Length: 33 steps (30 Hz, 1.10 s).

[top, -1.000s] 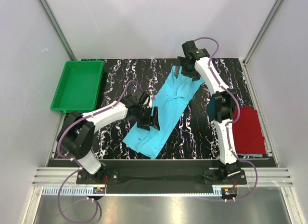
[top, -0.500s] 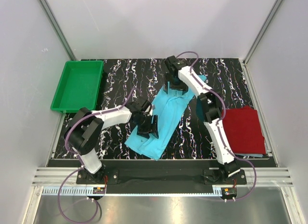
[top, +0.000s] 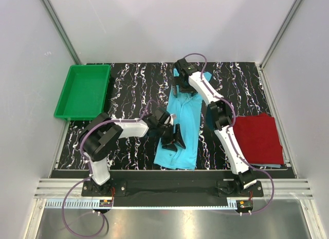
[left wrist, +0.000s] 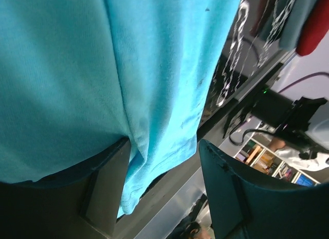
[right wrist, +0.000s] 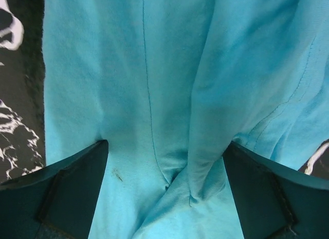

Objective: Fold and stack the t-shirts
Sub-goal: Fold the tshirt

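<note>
The turquoise t-shirt [top: 187, 121] lies as a long narrow strip, almost upright on the black marbled mat. My left gripper [top: 172, 138] is at the strip's lower left edge. In the left wrist view its jaws [left wrist: 164, 182] stand apart, with one fingertip pressing on the shirt [left wrist: 77, 69]. My right gripper [top: 180, 85] sits on the strip's far end. In the right wrist view it [right wrist: 167, 192] is wide open, straddling bunched cloth [right wrist: 154, 69]. The dark red t-shirt [top: 259, 139] lies folded at the right edge.
A green tray [top: 82, 117] stands at the mat's far left. The mat [top: 133, 79] ends at a black bar by the arm bases, near the shirt's lower end. White walls close in the sides and back.
The turquoise shirt has swung from a diagonal to nearly upright, its lower end sliding right. My left gripper moved right with it, and my right gripper moved left at the far end.
</note>
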### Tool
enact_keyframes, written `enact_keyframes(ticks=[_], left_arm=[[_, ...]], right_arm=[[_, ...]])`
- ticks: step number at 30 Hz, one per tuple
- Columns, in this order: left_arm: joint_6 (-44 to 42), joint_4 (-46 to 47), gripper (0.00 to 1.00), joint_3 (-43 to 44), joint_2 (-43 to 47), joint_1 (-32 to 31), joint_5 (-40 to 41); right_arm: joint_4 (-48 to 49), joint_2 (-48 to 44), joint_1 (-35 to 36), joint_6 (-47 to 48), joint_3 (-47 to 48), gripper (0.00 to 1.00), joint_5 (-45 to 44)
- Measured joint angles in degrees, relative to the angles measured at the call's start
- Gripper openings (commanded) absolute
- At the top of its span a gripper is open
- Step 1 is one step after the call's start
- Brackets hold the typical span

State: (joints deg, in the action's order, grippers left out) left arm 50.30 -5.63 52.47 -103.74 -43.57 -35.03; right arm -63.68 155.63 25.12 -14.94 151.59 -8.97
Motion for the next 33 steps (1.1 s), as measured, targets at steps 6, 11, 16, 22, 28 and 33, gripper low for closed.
enact_keyframes(ticks=[6,11,16,22,28,33], left_arm=[[2.6,2.8,0.63,4.8,-4.6,-0.2,-0.6],[3.1,3.9,0.63,6.7,-6.3,0.0,-0.6],[2.5,3.8,0.64,6.7,-6.2,0.9,-0.2],[1.4,-1.7,0.64,6.7,-2.2,0.2,2.5],[2.3,-5.6,0.64,5.3,9.9,-2.2,3.9],[1.7,-9.3,0.64,3.1,19.9,-2.6,4.7]], right_arm=[[3.2,2.7,0.0,3.5,4.2,1.0,0.8],[7.5,3.9,-0.3,5.8,5.6,1.0,1.4],[9.9,4.5,-0.9,6.5,6.6,1.0,2.8],[11.5,2.1,-1.5,6.5,2.8,1.0,3.1],[8.2,-9.4,-1.6,4.0,-6.0,1.0,3.1],[6.9,-27.1,-2.1,1.5,-18.8,1.0,9.1]])
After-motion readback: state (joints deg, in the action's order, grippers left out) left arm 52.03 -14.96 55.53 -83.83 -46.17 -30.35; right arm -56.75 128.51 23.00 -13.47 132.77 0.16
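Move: The light-blue t-shirt lies as a long strip under both open hands, their fingertips on the cloth. Its middle is about 15 cm ahead and 3 cm right of the left hand, and about 18 cm back and 4 cm left of the right hand. The red stack sits roughly 32 cm back and 31 cm right of the right hand, all near fingertip height. Open fingers drag the t-shirt forward, right hand about 5 cm, left hand 4 and rightward, then lift off. ##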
